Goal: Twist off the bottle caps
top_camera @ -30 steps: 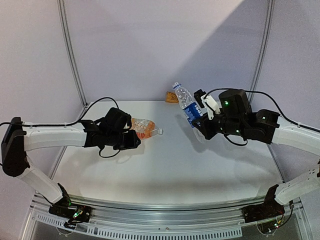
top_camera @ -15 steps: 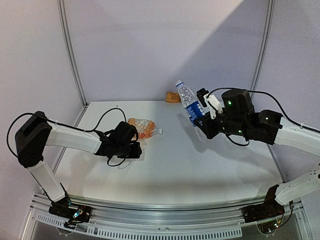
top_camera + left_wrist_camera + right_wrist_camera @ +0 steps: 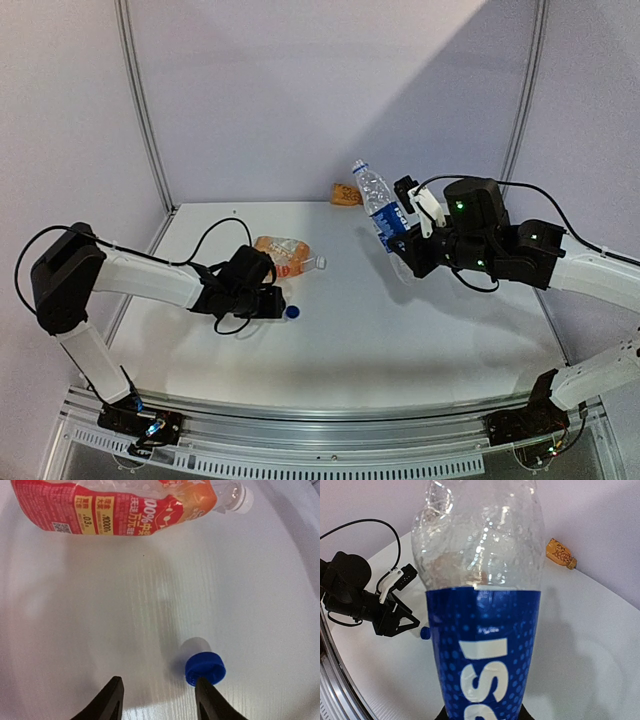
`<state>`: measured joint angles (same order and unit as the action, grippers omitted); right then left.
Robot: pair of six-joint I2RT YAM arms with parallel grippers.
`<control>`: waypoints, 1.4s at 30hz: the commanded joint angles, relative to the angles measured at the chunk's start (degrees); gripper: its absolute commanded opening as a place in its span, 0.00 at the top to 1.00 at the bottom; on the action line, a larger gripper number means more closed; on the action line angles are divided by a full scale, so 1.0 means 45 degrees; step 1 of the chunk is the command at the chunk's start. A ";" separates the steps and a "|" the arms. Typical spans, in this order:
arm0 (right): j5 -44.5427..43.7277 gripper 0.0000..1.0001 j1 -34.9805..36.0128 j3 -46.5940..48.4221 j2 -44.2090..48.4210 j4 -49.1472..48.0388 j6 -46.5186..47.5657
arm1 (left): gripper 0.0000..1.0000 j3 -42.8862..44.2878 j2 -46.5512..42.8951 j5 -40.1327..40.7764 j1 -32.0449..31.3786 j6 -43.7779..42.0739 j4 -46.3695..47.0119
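Observation:
My right gripper point(image 3: 400, 243) is shut on the slim clear water bottle point(image 3: 378, 203) at its blue label point(image 3: 482, 645) and holds it tilted above the table. Its neck point(image 3: 358, 166) points up and left. The dark blue cap point(image 3: 292, 312) lies loose on the table, just beside the right finger point(image 3: 212, 702) of my left gripper point(image 3: 160, 702), which is open and low over the table. The blue cap also shows in the right wrist view point(image 3: 424, 631). The orange bottle point(image 3: 283, 255) lies on its side behind my left gripper point(image 3: 270, 300), with its white cap point(image 3: 241, 498) on.
A small orange-brown object point(image 3: 344, 194) lies at the back of the table by the wall, also in the right wrist view point(image 3: 561, 554). Grey walls close in the back and sides. My left arm's cable point(image 3: 215, 235) loops above the table.
My left arm drew back from the orange bottle and lowered near the table. The blue cap now lies on the table beside its fingers. My right gripper kept the water bottle at about the same tilt.

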<state>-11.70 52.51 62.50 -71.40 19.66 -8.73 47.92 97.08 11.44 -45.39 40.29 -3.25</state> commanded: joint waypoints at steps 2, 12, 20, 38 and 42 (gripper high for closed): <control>0.0003 1.00 0.0081 -0.0178 0.0198 -0.0102 -0.0005 | 0.43 0.0089 -0.0574 0.0678 -0.0206 0.0470 -0.0827; -0.0142 1.00 0.0084 -0.0245 0.0217 -0.0263 -0.0153 | 0.16 0.1387 -0.2039 0.3179 -0.0324 0.1269 -0.4378; -0.0280 1.00 0.0085 -0.0284 0.0241 -0.0336 -0.0425 | 0.01 0.1698 -0.4082 0.4245 -0.0310 0.1203 -0.5384; 0.1692 1.00 0.0070 -0.0275 0.0423 -0.1253 -0.0682 | 0.02 0.4379 -0.6548 -0.5239 0.1575 -0.1431 -0.3133; 0.2351 0.99 0.0070 -0.0229 0.0484 -0.1489 -0.0732 | 0.02 0.5806 -0.5811 -0.6708 0.1648 -0.0946 -0.2980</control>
<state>-5.23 52.51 62.13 -70.61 15.42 -11.38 68.71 67.72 -7.40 -38.89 35.81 -17.76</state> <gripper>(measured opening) 0.211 0.980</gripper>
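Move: The blue cap just set down lies right by the left hand's right fingertip, about 3 cm right of the hand point, 1 cm ahead and 1 cm lower. The lying orange bottle is some 14 cm ahead of that hand, 1 cm to its left and about level; the uncapped blue-label bottle, held by the right hand, is roughly 17 cm to its right and 26 cm higher. From the right hand the cap lies about 16 cm left, 4 cm ahead and 25 cm below. The left fingers, already half open beside the blue cap, spread to fully open as the hand climbs away from cap and table by about 31 cm, swinging some 6 cm left on the way and then back right, with the fingertips tilting up about 20 degrees and the hand's left side rolling down in the later part. The right hand keeps its grip on the uncapped bottle and waits, then late on eases about 2 cm left and nearly as much up, with a slight backward drift. ##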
